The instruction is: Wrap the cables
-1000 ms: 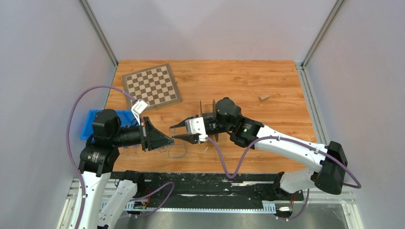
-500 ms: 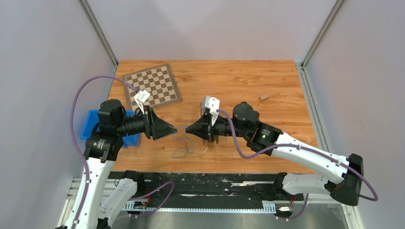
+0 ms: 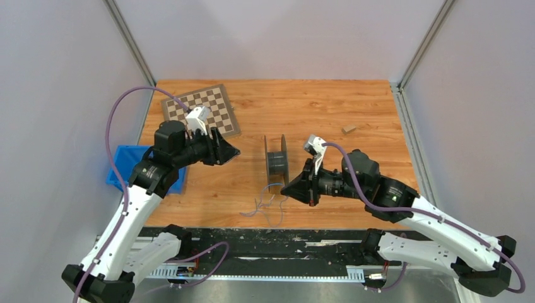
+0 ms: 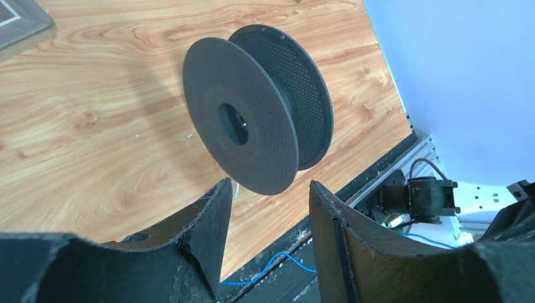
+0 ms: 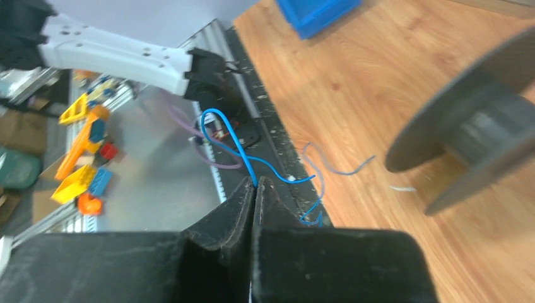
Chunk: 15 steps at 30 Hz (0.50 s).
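The thin blue cable [image 3: 265, 206] lies in loose loops on the wooden table near its front edge, just below the dark two-disc spool [image 3: 276, 159]. My right gripper [image 3: 284, 191] is shut on it; in the right wrist view the cable [image 5: 228, 137] rises in a loop out of the closed tips of that gripper [image 5: 255, 184], with the spool [image 5: 476, 123] to the right. My left gripper [image 3: 235, 152] hangs open left of the spool, holding nothing. In the left wrist view the spool [image 4: 252, 113] stands on edge beyond the open gripper [image 4: 268, 189], and a strand of cable [image 4: 277, 262] shows between the fingers.
A chessboard [image 3: 200, 113] lies at the back left and a blue bin [image 3: 146, 169] at the left edge under the left arm. A small wooden block [image 3: 348, 129] sits at the back right. A black metal rail [image 3: 303, 243] runs along the near edge.
The left gripper opened, let go of the cable and moved down and toward the back. The right gripper shut on the cable and swung right toward the near edge, uncovering the spool.
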### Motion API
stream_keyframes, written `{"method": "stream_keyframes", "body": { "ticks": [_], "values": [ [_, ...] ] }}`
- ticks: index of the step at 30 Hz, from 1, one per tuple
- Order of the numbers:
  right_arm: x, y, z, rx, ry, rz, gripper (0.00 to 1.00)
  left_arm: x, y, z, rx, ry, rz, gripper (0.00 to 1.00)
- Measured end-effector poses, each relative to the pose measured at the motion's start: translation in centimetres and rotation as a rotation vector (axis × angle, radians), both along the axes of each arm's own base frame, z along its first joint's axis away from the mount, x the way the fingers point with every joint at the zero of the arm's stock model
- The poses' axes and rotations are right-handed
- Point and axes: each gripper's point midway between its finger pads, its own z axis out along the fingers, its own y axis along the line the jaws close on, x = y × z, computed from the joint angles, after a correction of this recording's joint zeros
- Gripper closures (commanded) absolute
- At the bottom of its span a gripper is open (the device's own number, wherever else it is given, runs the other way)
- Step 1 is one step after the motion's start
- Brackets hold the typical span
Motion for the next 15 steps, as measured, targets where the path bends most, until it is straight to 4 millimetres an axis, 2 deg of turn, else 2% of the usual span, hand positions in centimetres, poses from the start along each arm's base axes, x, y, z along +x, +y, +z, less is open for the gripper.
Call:
{"method": "stream_keyframes", "body": {
  "ticks": [4,9,13,15],
  "values": [
    [2.3,-2.2,-0.8,-0.055,-0.019,-0.181,1.00,0.3,-1.8,-0.5,0.007,-0.034,-0.022,0.43],
    [5.8,-4.4,-2.7,-0.163,-0.042,-0.397,1.00,0.2,-3.5,-2.4,0.034,-0.032,-0.054,0.44],
    [7.2,-5.5,-3.5,-0.213,-0.048,-0.495,1.00,0.6,-4.8,-3.7,0.071,-0.017,-0.062,0.45],
    [7.6,-5.7,-3.2,-0.210,-0.045,-0.527,1.00,0.1,-5.8,-4.0,0.076,-0.033,-0.088,0.45]
  ]
}}
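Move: The black spool stands on edge about 18 cm ahead of the right hand, barely 1 cm to its left and some 18 cm below. From the left hand the spool is roughly 6 cm ahead, 13 cm right and 18 cm below. The loose part of the blue cable lies about 4 cm ahead of the right hand, 4 cm to its left and 28 cm below. Right hand sweeps pinched cable about 9 cm forward-right, turning clockwise; open left hand goes right-down towards the spool. ##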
